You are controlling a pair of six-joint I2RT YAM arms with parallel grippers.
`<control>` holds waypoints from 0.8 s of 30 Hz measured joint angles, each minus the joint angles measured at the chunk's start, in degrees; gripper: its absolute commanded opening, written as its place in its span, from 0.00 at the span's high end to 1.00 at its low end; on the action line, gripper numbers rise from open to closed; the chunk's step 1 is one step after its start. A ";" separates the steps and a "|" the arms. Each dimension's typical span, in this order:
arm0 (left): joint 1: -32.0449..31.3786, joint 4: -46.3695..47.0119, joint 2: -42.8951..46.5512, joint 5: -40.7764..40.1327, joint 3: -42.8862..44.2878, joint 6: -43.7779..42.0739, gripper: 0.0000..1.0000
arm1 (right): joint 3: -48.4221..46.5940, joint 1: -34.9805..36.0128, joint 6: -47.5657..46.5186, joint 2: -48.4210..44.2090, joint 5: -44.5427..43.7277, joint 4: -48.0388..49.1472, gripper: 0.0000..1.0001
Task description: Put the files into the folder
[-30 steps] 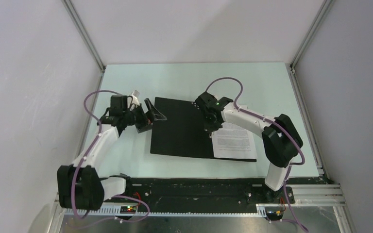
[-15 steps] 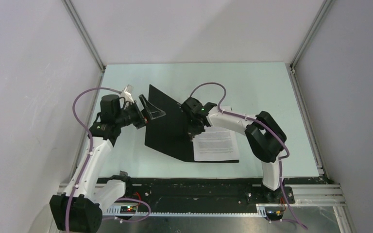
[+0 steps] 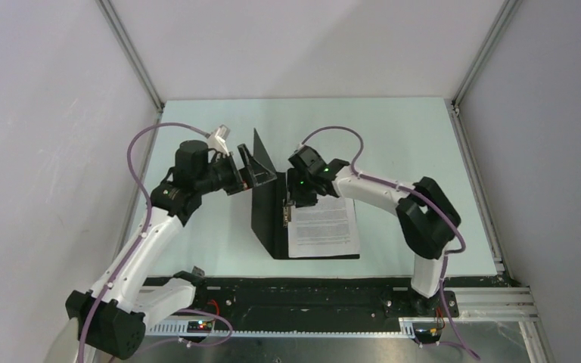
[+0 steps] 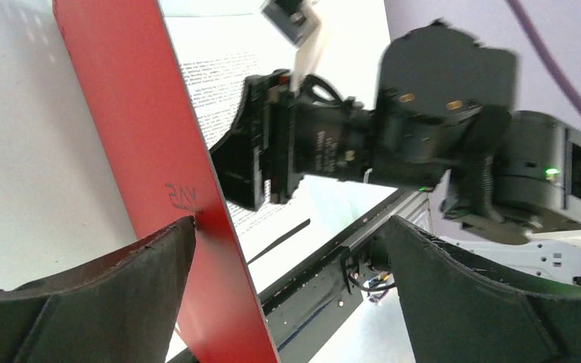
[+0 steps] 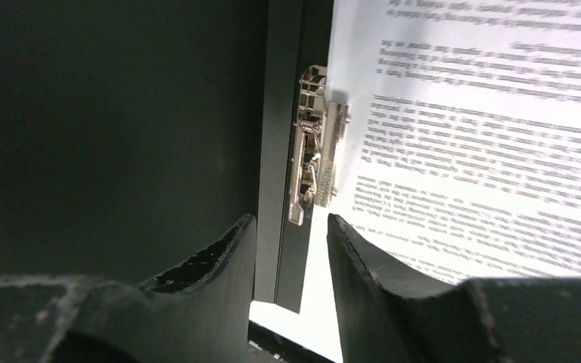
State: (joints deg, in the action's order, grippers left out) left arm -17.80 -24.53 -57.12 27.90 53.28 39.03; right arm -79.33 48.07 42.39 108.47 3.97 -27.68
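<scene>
The folder [image 3: 267,208] lies open mid-table, its cover raised almost upright with the black inside facing right. The files [image 3: 324,227], white printed sheets, lie on its flat half to the right. My left gripper [image 3: 261,168] is open wide at the cover's top edge. In the left wrist view the red outside [image 4: 159,151] stands between my jaws, resting against one finger [image 4: 83,302] of the left gripper [image 4: 287,249]. My right gripper [image 3: 289,212] hovers over the spine, open by a narrow gap. The right wrist view shows the right gripper [image 5: 291,223] above the metal clip [image 5: 314,151], beside the files [image 5: 484,136], holding nothing.
White enclosure walls surround the pale green table [image 3: 393,128]. A black rail [image 3: 310,299] with both arm bases runs along the near edge. The right arm's elbow [image 3: 427,215] sits just right of the sheets. Purple cables loop over both arms.
The cover has swung from lying flat on the left to nearly upright as my left gripper moved right. The folder and sheets slid left. My right gripper's jaws have parted.
</scene>
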 measured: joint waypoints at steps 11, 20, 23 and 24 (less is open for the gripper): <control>-10.03 0.04 -5.77 -6.49 6.14 0.02 0.00 | 9.97 -6.32 1.60 -15.21 -0.09 2.75 0.45; -16.02 4.59 -12.79 -9.31 8.83 0.17 0.00 | 16.76 -11.65 1.60 -28.09 -1.97 1.16 0.30; -16.74 7.43 -15.34 -9.20 8.83 0.83 0.00 | 19.61 -11.63 1.66 -34.25 -1.73 2.69 0.25; -16.87 8.39 -16.15 -9.16 8.83 1.22 0.00 | 20.68 -11.13 1.57 -36.59 -1.84 3.45 0.24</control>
State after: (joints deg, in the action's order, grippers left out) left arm -34.68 -16.14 -73.28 18.74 62.11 40.25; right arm -58.65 36.95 43.97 71.88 2.13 -24.23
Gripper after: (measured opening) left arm 0.996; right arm 0.724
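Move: The folder's front cover stands nearly upright, tipped a little left, its upper part between the left hand's open fingers; its middle is straight below that hand, some 10 cm down and 4 cm back. From the same hand the files lie about 16 cm right, 5 cm back and 21 cm below. For the right hand, the metal clasp is about 2 cm left, 2 cm back and 3 cm below, the cover's middle some 9 cm left, 2 cm back and 8 cm up. The raised cover is pushed over to the right by the left hand, a wide-open finger still against its red outer face, sweeping about 9 cm right towards the files, turning slightly clockwise and easing a little forward late on. Meanwhile the empty right hand clears the way, rising some 12 cm and drawing as far right from the clasp, its fingers opening wider. ##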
